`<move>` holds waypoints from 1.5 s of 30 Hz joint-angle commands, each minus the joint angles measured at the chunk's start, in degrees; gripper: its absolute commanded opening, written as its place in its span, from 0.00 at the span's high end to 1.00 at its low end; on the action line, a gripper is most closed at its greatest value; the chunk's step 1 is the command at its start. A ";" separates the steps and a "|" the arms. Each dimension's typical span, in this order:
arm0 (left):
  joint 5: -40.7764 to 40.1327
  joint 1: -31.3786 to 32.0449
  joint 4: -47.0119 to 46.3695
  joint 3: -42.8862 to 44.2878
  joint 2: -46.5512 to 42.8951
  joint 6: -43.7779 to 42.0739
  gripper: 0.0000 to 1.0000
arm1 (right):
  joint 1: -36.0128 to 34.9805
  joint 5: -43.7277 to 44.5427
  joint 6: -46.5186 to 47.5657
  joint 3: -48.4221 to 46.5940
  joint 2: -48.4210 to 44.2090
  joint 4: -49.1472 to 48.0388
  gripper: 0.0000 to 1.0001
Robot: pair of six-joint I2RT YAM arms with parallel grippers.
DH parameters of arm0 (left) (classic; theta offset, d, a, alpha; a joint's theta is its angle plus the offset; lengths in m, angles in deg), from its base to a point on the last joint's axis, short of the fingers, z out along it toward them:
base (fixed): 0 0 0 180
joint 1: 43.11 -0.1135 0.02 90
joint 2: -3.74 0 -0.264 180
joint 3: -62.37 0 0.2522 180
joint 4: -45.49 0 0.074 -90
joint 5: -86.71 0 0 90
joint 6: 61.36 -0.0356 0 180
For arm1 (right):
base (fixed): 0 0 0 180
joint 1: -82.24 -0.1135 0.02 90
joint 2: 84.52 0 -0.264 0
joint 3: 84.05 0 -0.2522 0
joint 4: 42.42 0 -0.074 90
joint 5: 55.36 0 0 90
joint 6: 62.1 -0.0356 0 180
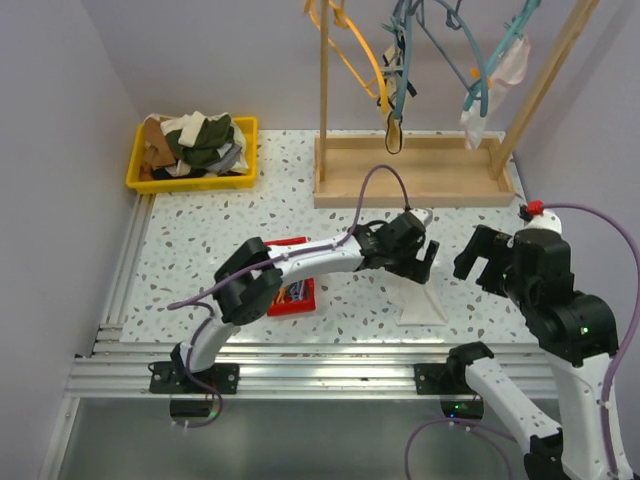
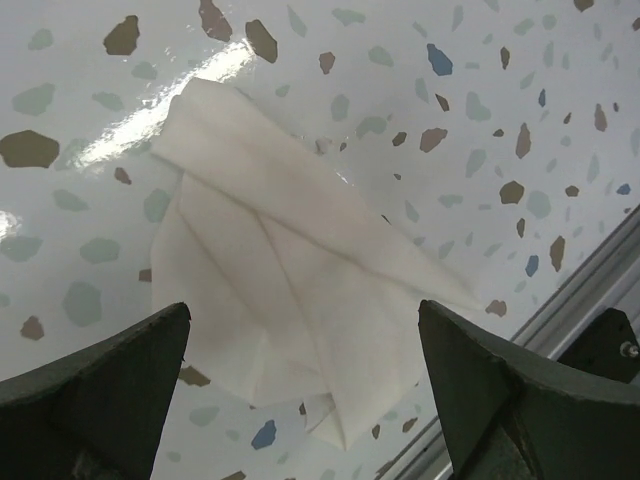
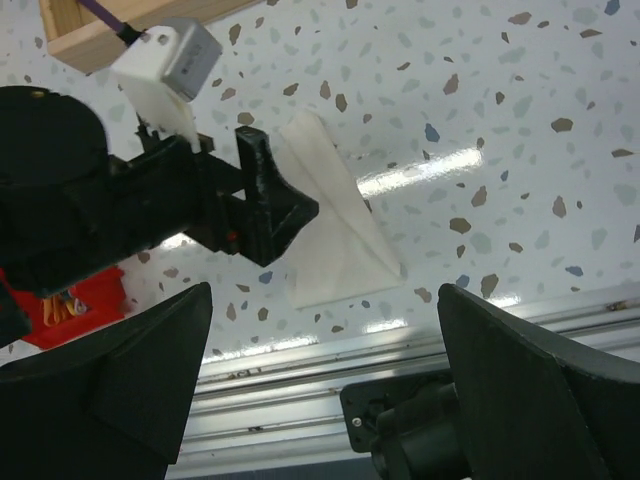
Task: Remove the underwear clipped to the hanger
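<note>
White underwear (image 1: 422,303) lies flat and creased on the speckled table near its front edge, also in the left wrist view (image 2: 290,270) and the right wrist view (image 3: 340,240). My left gripper (image 1: 418,255) hovers just above it, open, with the cloth showing between its dark fingers (image 2: 303,312) and nothing held. My right gripper (image 1: 478,262) stands open to the right of the cloth, empty (image 3: 325,290). At the back, teal hangers (image 1: 470,60) hang on the wooden rack (image 1: 410,175), one with pale cloth (image 1: 510,60) on it.
An orange hanger (image 1: 350,50) hangs at the rack's left. A yellow bin (image 1: 246,150) of clothes sits at the back left. A red box (image 1: 293,296) lies under the left arm. Aluminium rails (image 1: 300,350) run along the table's front edge.
</note>
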 commanded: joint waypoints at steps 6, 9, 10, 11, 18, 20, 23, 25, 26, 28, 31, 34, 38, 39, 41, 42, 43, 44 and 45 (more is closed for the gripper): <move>-12.29 4.68 4.33 5.72 8.62 -4.61 0.00 | -0.15 3.78 -2.53 -5.13 -1.70 6.04 0.02; -14.75 5.30 3.72 5.01 9.85 -6.01 0.00 | -0.06 3.25 -2.53 -5.39 -1.44 6.30 0.02; -15.02 5.48 3.46 5.01 10.11 -6.54 0.01 | -0.15 3.08 -2.53 -5.48 -1.53 6.22 0.02; -15.46 5.83 3.10 5.10 10.64 -7.24 0.02 | -0.06 2.99 -2.53 -5.57 -1.53 6.30 0.02; -16.95 8.02 1.78 3.08 12.75 -10.94 0.84 | -0.15 1.76 -1.31 -5.31 -1.88 5.69 0.14; -18.27 8.38 1.87 0.81 11.79 -10.59 1.00 | -0.15 1.23 -1.30 -4.96 -1.70 4.99 0.15; -21.34 8.55 1.70 -3.06 6.11 -9.53 1.00 | -0.06 0.00 -1.39 -3.82 -1.53 3.59 0.19; -23.27 8.47 0.21 -5.26 1.09 -9.27 1.00 | -0.15 -0.79 -1.30 -3.29 -1.44 2.79 0.20; -25.37 8.20 0.03 -6.75 -4.42 -9.09 1.00 | -0.06 -0.97 -1.22 -2.68 -1.35 2.09 0.21; -26.53 6.72 -0.41 -8.25 -9.81 -8.48 1.00 | -0.06 -1.93 -0.86 -1.97 -1.00 1.21 0.22; -26.63 1.03 -0.24 -12.47 -20.01 -5.15 1.00 | -0.06 -3.42 -0.69 -0.74 -0.65 -0.46 0.24; -22.95 -8.18 -1.03 -19.93 -31.15 -1.89 1.00 | -0.06 -5.88 -0.25 0.31 -0.04 -2.57 0.28; -20.04 -21.04 -0.51 -27.76 -37.78 -1.88 1.00 | -0.06 -8.61 0.28 1.54 1.11 -4.06 0.32; -19.42 -23.50 -0.76 -28.30 -38.57 -3.28 1.00 | -0.06 -8.96 0.37 1.81 1.11 -4.33 0.32; -17.75 -30.27 -2.60 -27.95 -39.37 -5.91 1.00 | -0.15 -9.93 0.45 2.60 0.93 -5.55 0.32; -17.23 -34.73 -2.79 -26.99 -38.84 -8.28 1.00 | -0.06 -10.80 0.54 2.78 0.76 -6.00 0.32; -16.35 -37.04 -2.70 -24.02 -36.75 -9.17 1.00 | -0.15 -10.99 0.54 2.95 0.67 -6.26 0.32; -15.64 -39.15 -2.44 -22.17 -35.25 -10.57 1.00 | -0.06 -11.16 0.46 3.13 0.84 -6.35 0.32; -14.94 -43.09 -2.35 -20.23 -33.58 -11.28 1.00 | -0.15 -11.60 0.54 3.13 1.19 -6.26 0.32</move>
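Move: The left gripper, wide open, hangs over the far end of the white underwear on the table; the underwear's middle is about 5 cm back and 8 cm below. The red clip box lies some 29 cm to this hand's left and 2 cm back, the rack's wooden base 21 cm straight ahead, and the yellow basket about 50 cm left and 25 cm ahead. From the right hand, the underwear is about 3 cm ahead, 7 cm left and 28 cm below. Bring the left gripper down about 7 cm onto the far part of the white underwear, shut the fingers to pinch the cloth, then lift and swing left and forward towards the yellow basket, some 40 cm, turning counter-clockwise as you go and keeping the pinch. Let the empty right hand draw back slightly, then ease left and forward, its fingers partly closing. ##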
